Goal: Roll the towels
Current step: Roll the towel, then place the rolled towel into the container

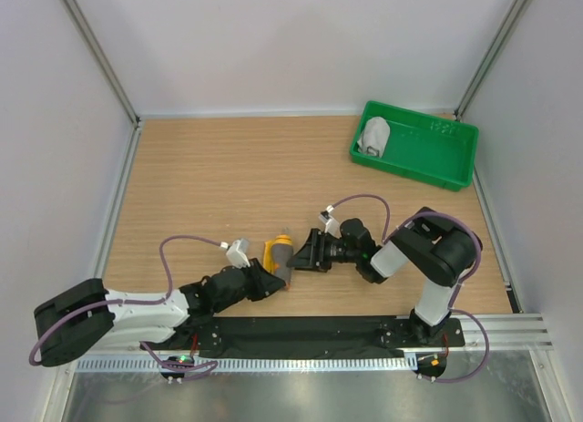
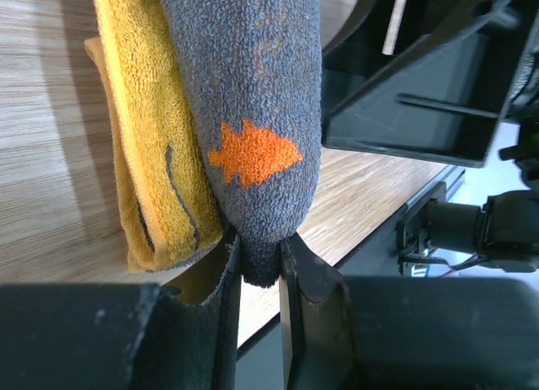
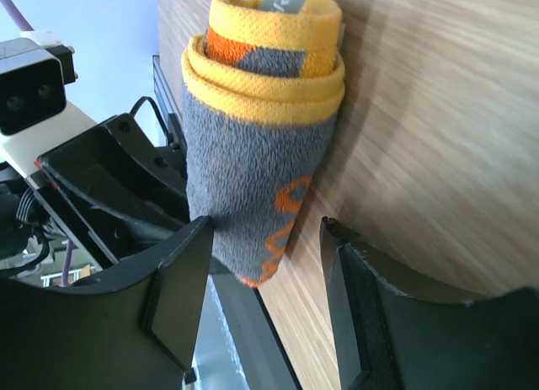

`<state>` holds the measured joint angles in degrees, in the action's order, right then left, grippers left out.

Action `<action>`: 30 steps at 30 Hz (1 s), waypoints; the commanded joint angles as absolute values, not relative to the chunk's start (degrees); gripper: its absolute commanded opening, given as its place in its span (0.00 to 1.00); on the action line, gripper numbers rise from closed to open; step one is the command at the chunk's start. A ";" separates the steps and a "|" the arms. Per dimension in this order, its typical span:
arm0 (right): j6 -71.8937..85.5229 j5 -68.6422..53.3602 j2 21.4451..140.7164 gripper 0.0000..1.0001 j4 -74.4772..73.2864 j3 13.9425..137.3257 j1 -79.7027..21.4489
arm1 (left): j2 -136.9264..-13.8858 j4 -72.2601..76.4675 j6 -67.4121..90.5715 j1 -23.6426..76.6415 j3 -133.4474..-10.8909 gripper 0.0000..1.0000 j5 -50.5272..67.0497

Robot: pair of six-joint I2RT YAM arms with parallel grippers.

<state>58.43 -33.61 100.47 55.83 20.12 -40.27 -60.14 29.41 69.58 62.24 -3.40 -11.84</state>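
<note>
The orange and yellow patterned towel [image 1: 281,260] lies rolled near the table's front edge, grey backing outward. My left gripper [image 2: 261,255] is shut on the near end of that roll [image 2: 253,112]; both fingers press into the grey fabric. My right gripper [image 3: 265,238] faces it from the other side, open, its fingers straddling the roll's end [image 3: 253,154]. One finger touches the cloth and the other stands apart over bare wood. The plain light grey towel [image 1: 373,137] sits rolled in the green tray [image 1: 428,158] at the back right.
The black mounting strip [image 1: 310,333] runs along the near edge, just in front of both grippers. White enclosure walls close in the table on three sides. The left arm's body [image 1: 137,311] lies low across the front left.
</note>
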 commanded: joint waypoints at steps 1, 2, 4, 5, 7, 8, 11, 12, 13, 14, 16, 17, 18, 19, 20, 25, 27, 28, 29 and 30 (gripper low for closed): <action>57.74 -32.78 103.78 0.59 62.75 23.64 -41.74 | -56.70 26.11 70.93 61.17 1.06 0.00 -10.90; 57.83 -32.70 104.67 0.59 63.36 24.43 -42.36 | -55.82 25.32 70.84 60.91 1.14 0.00 -10.90; 58.01 -32.43 105.99 0.59 64.07 25.31 -43.06 | -53.71 22.42 70.66 60.56 1.23 0.00 -11.42; 58.09 -32.43 107.39 0.59 64.42 26.01 -43.68 | -53.18 21.63 70.66 60.21 1.23 0.00 -11.43; 58.45 -32.43 108.54 0.58 65.56 26.54 -44.03 | -51.78 20.31 70.66 59.86 1.58 0.00 -10.90; 58.62 -32.52 109.41 0.58 66.00 26.98 -44.29 | -51.42 19.69 70.75 59.68 1.67 0.00 -10.72; 59.50 -32.78 110.56 0.58 68.37 27.51 -44.65 | -50.71 18.11 71.19 59.15 2.11 0.00 -10.37; 59.76 -32.78 111.00 0.59 68.64 27.60 -45.00 | -50.63 18.11 71.80 58.72 2.37 0.00 -10.20; 59.85 -32.87 111.18 0.59 68.90 27.86 -45.09 | -50.63 18.37 72.15 58.62 2.63 0.00 -10.11; 60.03 -32.96 111.27 0.59 69.25 28.04 -45.17 | -50.54 18.46 72.51 58.54 3.07 0.00 -10.02; 60.03 -33.22 111.62 0.59 69.61 28.21 -45.52 | -50.54 18.81 73.12 58.45 3.69 0.00 -9.85; 60.12 -33.14 111.45 0.58 69.96 28.21 -45.61 | -50.54 18.37 73.04 58.36 3.69 0.00 -9.84; 60.20 -33.05 111.53 0.56 70.05 28.30 -45.62 | -50.54 17.67 72.43 58.36 3.26 0.00 -9.67; 60.12 -33.05 111.45 0.54 70.14 28.30 -45.70 | -50.54 17.06 72.07 58.36 2.73 0.01 -9.67; 60.29 -33.05 111.36 0.47 70.14 28.21 -45.70 | -50.62 14.35 71.81 58.27 2.20 0.06 -9.84; 59.86 -32.43 109.87 0.22 68.21 28.48 -45.79 | -51.15 9.58 69.88 58.27 -1.49 0.37 -10.28; 59.15 -31.91 109.25 0.19 65.93 28.74 -45.79 | -51.24 8.36 69.44 58.27 -2.11 0.48 -10.37; 58.54 -31.73 108.46 0.17 63.57 29.26 -45.79 | -51.24 7.91 69.00 58.27 -2.81 0.54 -10.37; 58.01 -31.47 108.02 0.17 61.89 29.53 -45.70 | -51.33 7.30 68.73 58.27 -3.25 0.57 -10.37; 57.22 -31.12 107.32 0.16 60.05 29.88 -45.79 | -51.33 5.55 68.30 58.27 -3.86 0.59 -10.46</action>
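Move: The rolled towel has its near end already pinched in the left fingers; its middle lies about 4 cm ahead of the left hand and 1 cm to the right, at roughly its height. From the open right hand that middle is about 3 cm left and 1 cm back, also about level in height. The roll's yellow flap sits some 3 cm left of the roll's middle, 1 cm farther out, low on the table; the left gripper's tips are 3 cm left and 5 cm back from the right hand. Around the towel roll's body the right hand brings its open fingers, going some 4.5 cm left at nearly constant height, then closes them and pinches the roll crosswise. Meanwhile the left hand, still gripping the near end, shifts about 2 cm left, dips slightly, and opens only once the right fingers are closing, letting go of that end. ##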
